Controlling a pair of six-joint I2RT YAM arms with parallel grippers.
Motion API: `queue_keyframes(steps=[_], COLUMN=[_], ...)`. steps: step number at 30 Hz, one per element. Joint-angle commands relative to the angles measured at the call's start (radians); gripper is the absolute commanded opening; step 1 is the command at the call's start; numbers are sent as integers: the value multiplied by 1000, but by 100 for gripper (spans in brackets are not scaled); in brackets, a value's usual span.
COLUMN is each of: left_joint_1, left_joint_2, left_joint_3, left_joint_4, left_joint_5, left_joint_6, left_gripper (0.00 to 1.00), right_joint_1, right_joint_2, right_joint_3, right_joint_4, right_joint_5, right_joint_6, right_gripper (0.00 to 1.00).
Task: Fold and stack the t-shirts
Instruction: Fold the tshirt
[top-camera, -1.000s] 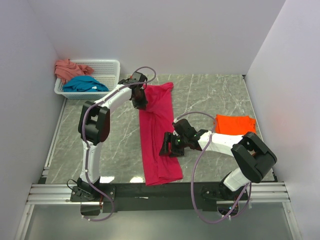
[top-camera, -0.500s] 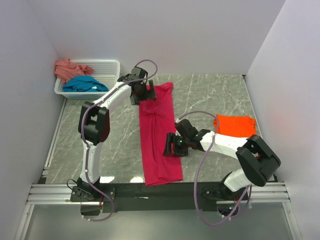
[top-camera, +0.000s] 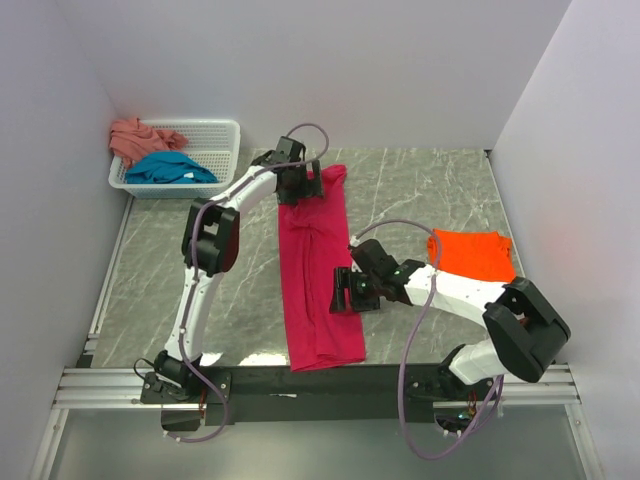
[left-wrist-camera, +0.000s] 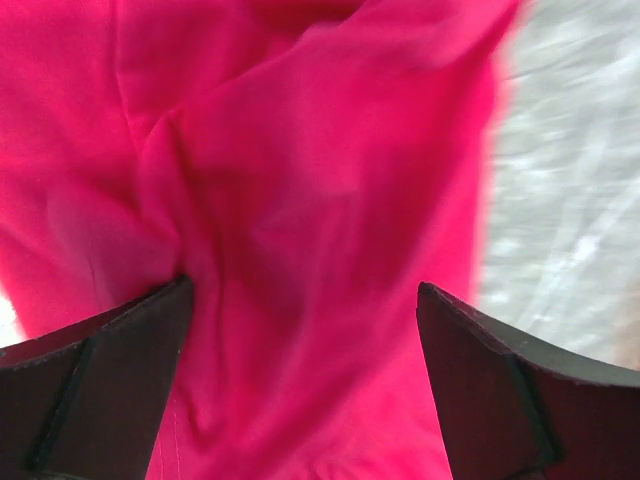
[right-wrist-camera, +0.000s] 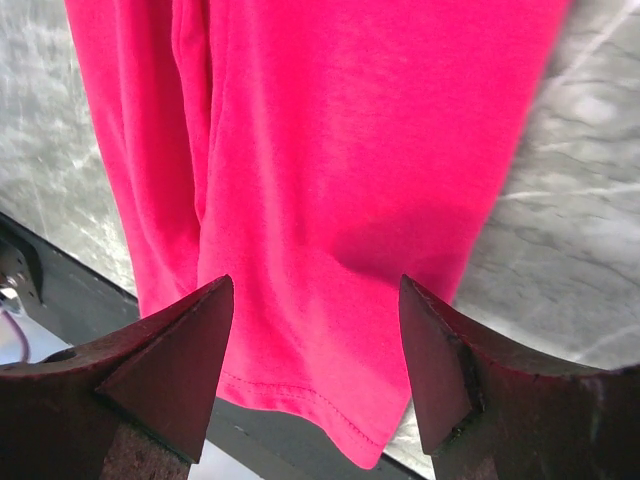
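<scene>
The magenta-red t-shirt (top-camera: 315, 265) lies as a long folded strip down the middle of the table. My left gripper (top-camera: 300, 187) hovers open over its far end; the cloth (left-wrist-camera: 300, 200) fills that wrist view between the spread fingers. My right gripper (top-camera: 345, 293) is open over the shirt's right edge near its near end, hem (right-wrist-camera: 330, 400) showing between the fingers. The orange t-shirt (top-camera: 472, 253) lies folded at the right. The teal t-shirt (top-camera: 168, 169) and salmon-pink t-shirt (top-camera: 138, 137) sit in the basket.
A white mesh basket (top-camera: 222, 140) stands at the far left corner. White walls enclose the table on three sides. A black rail (top-camera: 320, 385) runs along the near edge, just past the shirt's hem. Grey marble tabletop (top-camera: 410, 190) shows between the shirts.
My left gripper has moved right along the shirt's far end, from its left edge onto the cloth. My right gripper has shifted slightly toward the shirt's right edge. The shirt lies as before.
</scene>
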Motion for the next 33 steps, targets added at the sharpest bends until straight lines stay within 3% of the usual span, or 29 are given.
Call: queue_keyframes(steps=[1, 12, 18, 23, 26, 30, 33], left_joint_1=[0, 32, 57, 61, 67, 57, 41], left_joint_2=[52, 273, 338, 267, 165, -36, -231], left_joint_3=[59, 234, 297, 329, 341, 245, 115], left_joint_4=[18, -46, -7, 4, 32, 99, 55], left_joint_5=[36, 16, 31, 14, 72, 127, 152], left_joint_6=[33, -20, -99, -82, -69, -57, -7], left_gripper=[99, 99, 99, 99, 100, 99, 99], right_joint_1=[24, 27, 16, 1, 1, 1, 1], right_joint_2=[38, 78, 99, 58, 4, -95, -201], right_joint_3=[29, -46, 20, 97, 164, 193, 125], right_joint_4=[38, 22, -62, -105, -140, -146, -133], right_joint_5=[5, -60, 23, 6, 3, 11, 28], right_joint_6=[-44, -24, -77, -115, -147, -129, -77], right_gripper=[74, 74, 75, 76, 77, 77, 77])
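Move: The far, bunched end of the red t-shirt is almost under the left hand, about 2 cm ahead, 1 cm to the right and 2 cm below it, and the white basket stands some 29 cm to the left and 6 cm farther out. For the right hand, the middle of the shirt's near half is roughly 6 cm back, 3 cm to the left and 1 cm below, with the near hem about 16 cm back and 2 cm left; the folded orange shirt lies some 28 cm right and 8 cm ahead. With fingers staying wide open, the left hand sinks about 1.5 cm onto the far end of the red t-shirt and sweeps some 6 cm forward along it towards the far edge, rolling about 10 degrees so its left side dips, then lifts off by about 6 cm while drawing back 2 cm. The right hand, still partly open, settles about 1 cm down on the near half and stays almost in place there, then rises roughly 7 cm clear of the cloth, easing 2 cm forward at the end. ##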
